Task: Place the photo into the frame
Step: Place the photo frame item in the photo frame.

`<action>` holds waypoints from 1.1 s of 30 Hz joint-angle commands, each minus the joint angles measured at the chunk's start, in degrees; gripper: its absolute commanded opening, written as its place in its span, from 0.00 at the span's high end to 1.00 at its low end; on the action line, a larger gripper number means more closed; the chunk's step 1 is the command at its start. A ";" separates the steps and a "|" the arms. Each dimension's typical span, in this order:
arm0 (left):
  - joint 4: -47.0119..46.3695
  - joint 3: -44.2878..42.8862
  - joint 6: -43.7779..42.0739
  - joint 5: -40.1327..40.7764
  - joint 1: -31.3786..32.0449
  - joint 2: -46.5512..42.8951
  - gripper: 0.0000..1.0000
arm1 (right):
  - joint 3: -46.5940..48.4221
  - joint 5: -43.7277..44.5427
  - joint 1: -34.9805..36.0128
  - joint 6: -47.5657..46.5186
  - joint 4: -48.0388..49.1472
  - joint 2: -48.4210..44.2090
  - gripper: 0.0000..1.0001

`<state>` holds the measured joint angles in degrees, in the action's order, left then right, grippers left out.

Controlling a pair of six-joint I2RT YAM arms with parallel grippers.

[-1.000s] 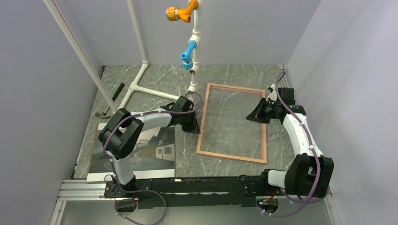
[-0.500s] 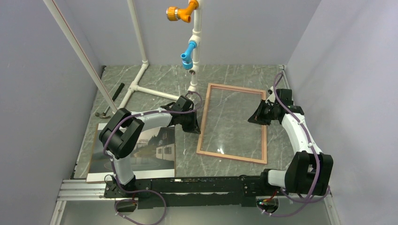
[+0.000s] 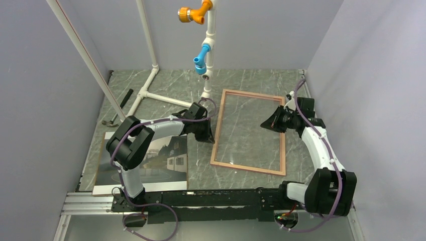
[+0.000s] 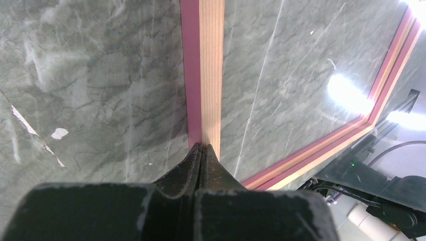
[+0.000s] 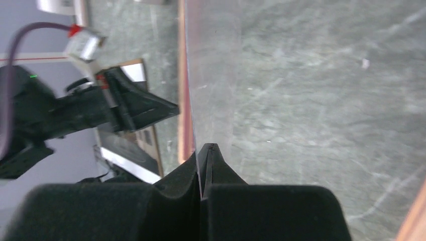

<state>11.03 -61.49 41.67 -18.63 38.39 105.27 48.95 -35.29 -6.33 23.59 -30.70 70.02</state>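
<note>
The frame (image 3: 247, 168) lies flat on the marble table with its tan wood side up and pink showing at its edges. My left gripper (image 3: 210, 139) is shut, and its tips (image 4: 202, 146) press on the frame's left rail (image 4: 211, 75) with nothing between them. My right gripper (image 3: 263, 124) hangs over the right part of the frame's opening. It is shut on the edge of the clear pane (image 5: 211, 75), which runs edge-on between its fingertips (image 5: 207, 146). The photo (image 3: 163, 155) of a white house lies at the front left on a brown board (image 3: 100, 150), partly under the left arm.
A white pipe stand (image 3: 208, 50) with blue and orange fittings rises just behind the frame's far left corner. A hammer (image 3: 118, 108) lies by the left wall. A slanted white pole (image 3: 85, 55) crosses the left side. Grey walls close in on both sides.
My right gripper has moved only slightly left over the frame's opening, still shut on the pane. The left arm, the frame and the photo have not moved.
</note>
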 commanded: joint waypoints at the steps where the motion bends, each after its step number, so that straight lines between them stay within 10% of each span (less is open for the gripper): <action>1: 2.07 1.07 -1.59 5.36 0.60 4.56 1.00 | 0.18 -12.02 1.03 5.52 6.98 -3.73 1.00; 33: 2.25 0.67 -1.94 4.89 0.59 4.94 1.00 | 0.10 -19.73 -0.42 12.76 15.82 -5.32 1.00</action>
<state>11.49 -62.00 41.63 -19.03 38.33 105.65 47.62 -50.26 -6.33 34.76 -16.75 65.47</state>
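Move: The photo frame's middle lies about 7 cm left of the right hand, 3 cm ahead and 11 cm below; this hand already holds the raised edge of a clear sheet. The frame's right rail runs 7 cm to the hand's right, its left rail some 21 cm to its left, both about 12 cm below and passing level with it. From the left hand, already at the left rail directly beneath its fingertips, the frame's middle is about 14 cm right, 4 cm ahead, 2 cm below. The clear sheet's right-hand edge, kept pinched in the right fingers, is carried quickly upward about 7 cm and some 3 cm left, towards the left rail, and then held nearly still. As it rises, the wrist tilts roughly 20 degrees so the fingers point less steeply down. The left hand stays put, its shut fingertips still on the inner edge of the frame's left rail. ##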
